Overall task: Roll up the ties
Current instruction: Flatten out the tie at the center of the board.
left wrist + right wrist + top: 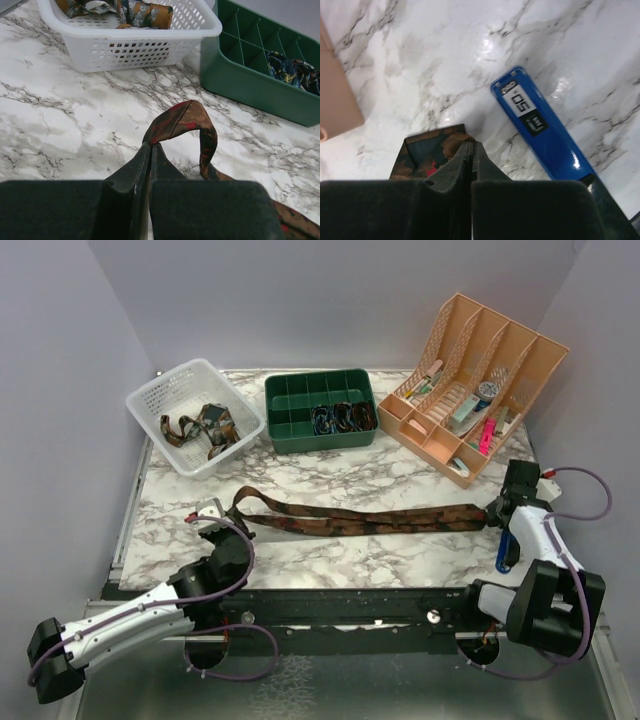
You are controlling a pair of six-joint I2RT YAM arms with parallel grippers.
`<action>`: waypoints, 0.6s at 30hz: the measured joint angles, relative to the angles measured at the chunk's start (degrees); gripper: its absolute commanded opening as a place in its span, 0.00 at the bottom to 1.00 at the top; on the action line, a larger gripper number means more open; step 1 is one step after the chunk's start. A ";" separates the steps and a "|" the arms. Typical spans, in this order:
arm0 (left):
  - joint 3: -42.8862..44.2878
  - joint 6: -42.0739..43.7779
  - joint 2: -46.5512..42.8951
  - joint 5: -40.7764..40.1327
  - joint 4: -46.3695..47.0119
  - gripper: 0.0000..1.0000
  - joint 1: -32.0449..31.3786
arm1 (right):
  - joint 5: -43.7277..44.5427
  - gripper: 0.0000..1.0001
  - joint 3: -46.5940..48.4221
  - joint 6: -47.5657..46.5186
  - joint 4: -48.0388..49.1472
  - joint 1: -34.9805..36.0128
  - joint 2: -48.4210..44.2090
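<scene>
One dark brown tie (370, 520) with reddish pattern lies stretched flat across the marble table, left to right. My left gripper (228, 523) is shut on its left end, where the fabric arches up in a small loop (185, 117) just past the pinched fingertips of the left gripper (151, 145). My right gripper (495, 510) is shut on the tie's right end (427, 150), the cloth's edge bunched at the tips of the right gripper (471, 144). More ties (205, 427) lie loose in a white basket. Rolled ties (340, 418) sit in a green tray.
The white basket (160, 400) stands at the back left and the green divided tray (300, 435) beside it. A peach desk organizer (470, 390) holding stationery stands back right. A blue stapler lies on the marble close to the right gripper.
</scene>
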 measured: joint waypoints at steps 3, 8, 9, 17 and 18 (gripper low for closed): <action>0.00 -0.15 -1.81 0.02 -0.04 0.37 0.00 | -1.81 0.07 0.52 -0.15 -1.05 -0.70 -0.68; 0.31 -2.08 -4.24 2.08 -4.26 0.68 0.07 | -2.27 0.26 0.52 -1.77 -1.99 -0.66 -4.98; 1.07 -2.62 -4.85 3.19 -6.03 0.78 0.13 | -2.86 0.46 0.52 -2.47 -1.97 -0.66 -5.53; 10.12 -10.80 -8.92 6.78 -19.43 0.88 0.13 | -10.64 0.63 2.21 -7.17 -2.95 -0.66 -6.01; 11.08 -11.30 -9.42 7.23 -20.37 0.88 0.13 | -12.85 0.63 3.39 -8.00 -2.97 -0.66 -6.05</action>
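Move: The left fingers hold the tie's left loop, roughly 8 cm above the board, with the white basket about 18 cm ahead and 8 cm left, and the green box some 20 cm ahead and 16 cm right. The right fingers, close to the board, hold the tie's right end; the blue tool lies about 5 cm back and 3 cm right, the organizer's near corner 6 cm ahead and 6 cm left. Both grippers open, let go of the tie's ends and rise about 4 cm, the right also drifting left. ##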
